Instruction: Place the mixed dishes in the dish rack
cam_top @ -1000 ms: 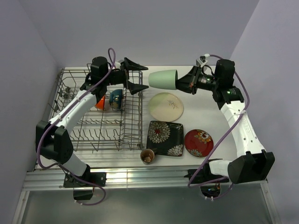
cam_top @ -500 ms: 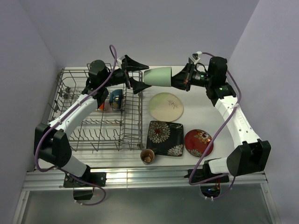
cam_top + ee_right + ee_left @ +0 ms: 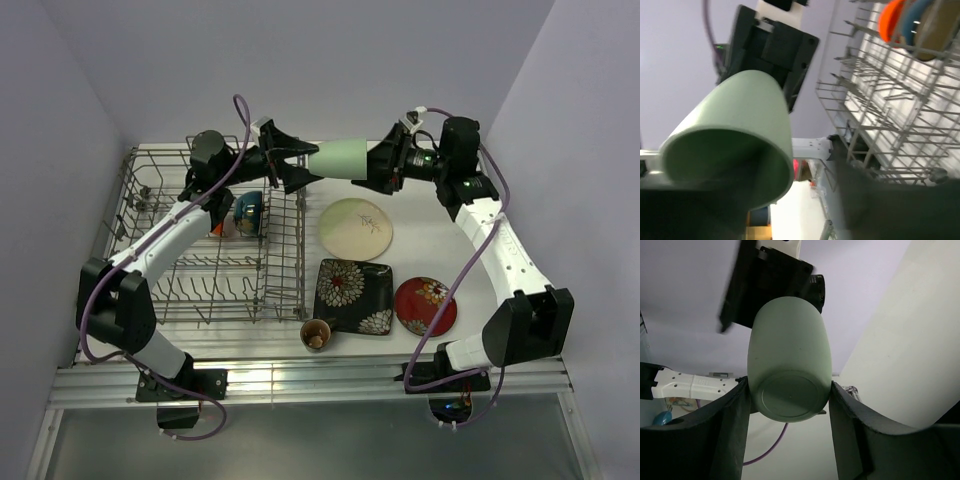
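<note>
The green cup [image 3: 340, 160] hangs on its side in the air above the right edge of the dish rack [image 3: 200, 270]. My right gripper [image 3: 378, 165] is shut on its rim, one finger inside the mouth; the cup fills the lower left of the right wrist view [image 3: 735, 125]. My left gripper [image 3: 312, 163] has a finger against each side of the cup's base, as the left wrist view [image 3: 790, 365] shows. An orange bowl [image 3: 215, 220] and a dark blue bowl [image 3: 248, 212] stand in the rack.
On the table right of the rack lie a pale green-cream plate [image 3: 356, 228], a black square floral plate [image 3: 352, 296] and a red floral plate [image 3: 425, 306]. A brown cup [image 3: 316, 334] stands near the front edge. Walls close in at the back and right.
My right gripper carried the green cup leftward until its base went between the left fingers. The left fingers narrowed onto the cup's base.
</note>
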Action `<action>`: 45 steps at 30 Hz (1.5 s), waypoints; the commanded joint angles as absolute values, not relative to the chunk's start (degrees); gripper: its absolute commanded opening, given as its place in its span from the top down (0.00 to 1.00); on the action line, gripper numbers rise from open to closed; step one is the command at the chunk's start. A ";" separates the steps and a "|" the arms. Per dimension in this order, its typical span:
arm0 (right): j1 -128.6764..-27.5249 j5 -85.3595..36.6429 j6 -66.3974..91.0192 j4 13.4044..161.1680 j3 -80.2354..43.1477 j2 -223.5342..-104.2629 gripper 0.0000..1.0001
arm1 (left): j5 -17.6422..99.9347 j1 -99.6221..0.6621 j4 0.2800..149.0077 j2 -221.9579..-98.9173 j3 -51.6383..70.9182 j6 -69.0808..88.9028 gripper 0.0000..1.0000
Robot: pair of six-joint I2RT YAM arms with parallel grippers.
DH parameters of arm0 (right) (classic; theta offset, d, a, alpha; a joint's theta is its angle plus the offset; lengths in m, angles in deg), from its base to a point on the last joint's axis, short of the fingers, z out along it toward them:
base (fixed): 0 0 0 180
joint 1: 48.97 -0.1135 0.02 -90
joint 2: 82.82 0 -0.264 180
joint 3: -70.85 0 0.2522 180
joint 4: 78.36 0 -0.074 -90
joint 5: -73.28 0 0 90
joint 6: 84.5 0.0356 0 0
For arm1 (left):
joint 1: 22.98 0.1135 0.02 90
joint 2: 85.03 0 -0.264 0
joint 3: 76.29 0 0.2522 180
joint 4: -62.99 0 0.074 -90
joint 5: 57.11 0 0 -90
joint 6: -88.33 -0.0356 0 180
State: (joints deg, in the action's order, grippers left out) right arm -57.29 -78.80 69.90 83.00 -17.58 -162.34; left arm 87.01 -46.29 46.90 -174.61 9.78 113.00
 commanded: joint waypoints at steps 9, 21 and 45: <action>-54.34 -60.33 48.22 53.45 -22.80 -160.51 0.05 | 79.23 -27.15 98.04 -174.06 29.90 81.78 1.00; -53.98 -55.39 36.96 45.43 -17.71 -162.44 0.07 | 41.43 -15.51 148.80 -179.95 61.30 47.30 1.00; -53.81 -56.18 33.89 44.64 -19.46 -168.42 0.09 | 18.65 -20.17 152.51 -194.72 64.21 39.64 1.00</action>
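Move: The left hand already grips the green cup; its place in the rack, at the far left, lies some 34 cm to the left, 11 cm ahead and 30 cm lower. The orange bowl stands about 27 cm left and 9 cm ahead of that hand, the blue bowl 18 cm left and 9 cm ahead. From the right hand, the pale round plate lies about 9 cm ahead and 36 cm below, the black square plate 10 cm back, equally low. Leftward in a wide swing, first also forward, the left hand carries the cup about 34 cm across the rack, past the two bowls, then sinks some 17 cm, its wrist rolling until the right-pointing fingers aim down, grip kept. The right fingers open wide and free the cup's rim; that hand drops about 16 cm and a little right, towards the pale plate. ##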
